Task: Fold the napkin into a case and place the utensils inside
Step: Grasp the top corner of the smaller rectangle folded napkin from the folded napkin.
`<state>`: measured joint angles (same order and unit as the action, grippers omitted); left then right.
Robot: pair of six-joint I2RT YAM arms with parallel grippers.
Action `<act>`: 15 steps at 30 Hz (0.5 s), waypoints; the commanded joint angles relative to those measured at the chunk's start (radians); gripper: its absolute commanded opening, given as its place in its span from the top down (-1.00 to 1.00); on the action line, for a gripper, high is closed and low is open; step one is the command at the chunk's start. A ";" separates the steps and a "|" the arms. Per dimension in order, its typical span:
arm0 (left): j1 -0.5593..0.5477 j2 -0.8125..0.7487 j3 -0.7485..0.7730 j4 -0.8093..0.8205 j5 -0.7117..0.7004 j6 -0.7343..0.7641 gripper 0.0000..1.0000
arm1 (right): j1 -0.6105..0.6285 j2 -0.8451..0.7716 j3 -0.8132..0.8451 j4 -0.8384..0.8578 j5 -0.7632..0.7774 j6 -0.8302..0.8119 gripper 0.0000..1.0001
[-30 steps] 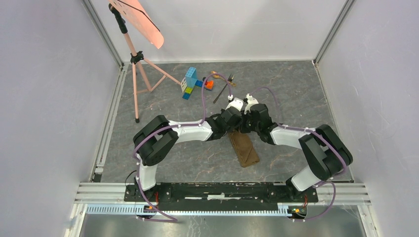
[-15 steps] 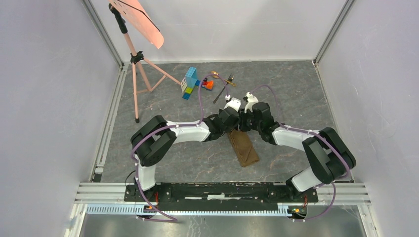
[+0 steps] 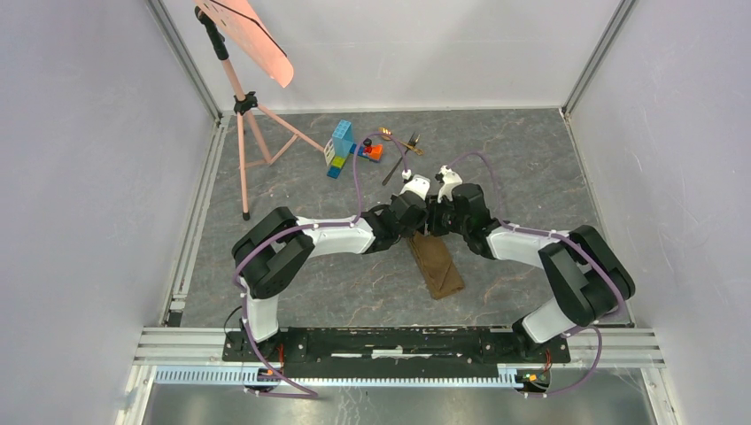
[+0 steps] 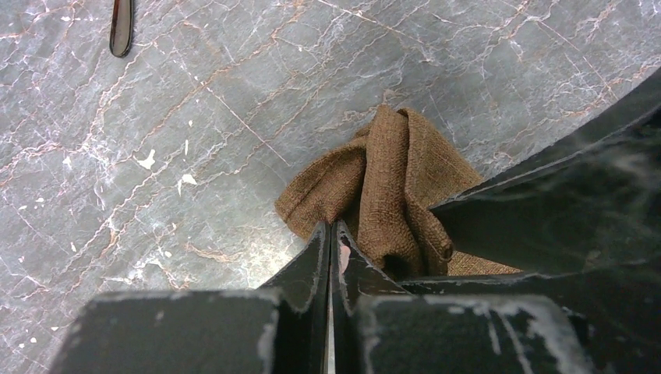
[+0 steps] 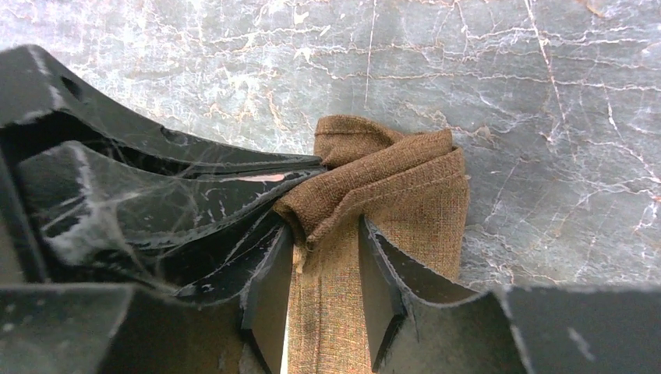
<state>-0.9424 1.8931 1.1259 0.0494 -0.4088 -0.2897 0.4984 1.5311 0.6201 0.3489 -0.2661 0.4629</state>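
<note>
The brown napkin (image 3: pixel 440 266) lies as a narrow folded strip in the middle of the table, its far end bunched up (image 4: pixel 390 175) (image 5: pixel 374 175). My left gripper (image 4: pixel 331 227) (image 3: pixel 421 226) is shut, its tips pinching the bunched edge of that end. My right gripper (image 5: pixel 327 238) (image 3: pixel 440 227) stands open astride the same fold, and cloth runs between its fingers (image 5: pixel 380 273) untouched by the pads. The dark fork (image 3: pixel 400 162) and gold spoon (image 3: pixel 390 135) lie beyond the grippers. The fork's handle end (image 4: pixel 121 27) shows in the left wrist view.
Colourful toy blocks (image 3: pixel 341 146) and an orange block (image 3: pixel 375 152) sit just left of the utensils. A pink tripod stand (image 3: pixel 248 133) occupies the far left corner. White walls enclose the marbled table (image 3: pixel 531 168).
My right gripper has opened and let go of the napkin's bunched end. Both wrists have stayed almost where they were. The left gripper stays shut.
</note>
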 commanded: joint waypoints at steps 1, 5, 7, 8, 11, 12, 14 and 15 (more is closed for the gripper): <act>0.004 -0.045 -0.002 0.050 -0.001 -0.057 0.95 | 0.014 0.022 0.036 0.036 0.001 -0.025 0.16; 0.004 -0.043 -0.001 0.049 0.006 -0.061 0.95 | 0.028 0.033 0.044 0.038 0.020 -0.025 0.15; 0.004 -0.045 -0.004 0.053 0.010 -0.064 0.95 | 0.038 0.034 0.047 0.039 0.041 -0.023 0.16; 0.004 -0.045 -0.007 0.057 0.013 -0.066 0.95 | 0.041 0.036 0.047 0.041 0.061 -0.023 0.19; 0.004 -0.049 -0.016 0.067 0.017 -0.078 0.95 | 0.042 0.057 0.055 0.043 0.087 -0.003 0.60; 0.004 -0.051 -0.018 0.070 0.019 -0.081 0.95 | 0.043 0.065 0.060 0.040 0.086 0.003 0.72; 0.005 -0.056 -0.021 0.074 0.023 -0.084 0.95 | 0.042 0.083 0.070 0.020 0.081 0.013 0.86; 0.007 -0.058 -0.024 0.081 0.025 -0.088 0.95 | 0.043 0.088 0.070 0.011 0.080 0.016 0.92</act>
<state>-0.9386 1.8896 1.1114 0.0624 -0.3912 -0.3202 0.5369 1.5909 0.6464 0.3492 -0.2047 0.4664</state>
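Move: The top corner of the folded napkin, a raised loose flap, lies between the right hand's open fingers, roughly 1 cm left of their midpoint and 1 cm below. The body of the folded napkin lies about 7 cm back and 2 cm right of that hand, some 3 cm below; the fork is around 18 cm ahead and 6 cm left. The left fingers, already shut on the napkin, have that corner about 2 cm to their right and 1 cm back. The right fingers close from not quite half open and pinch the napkin's loose top corner, right beside the left fingertips. They sink about 1.5 cm onto the flap and ease a little to the left, shutting only in the last part of the way. The left hand stays put, keeping its grip on the napkin next to them. ##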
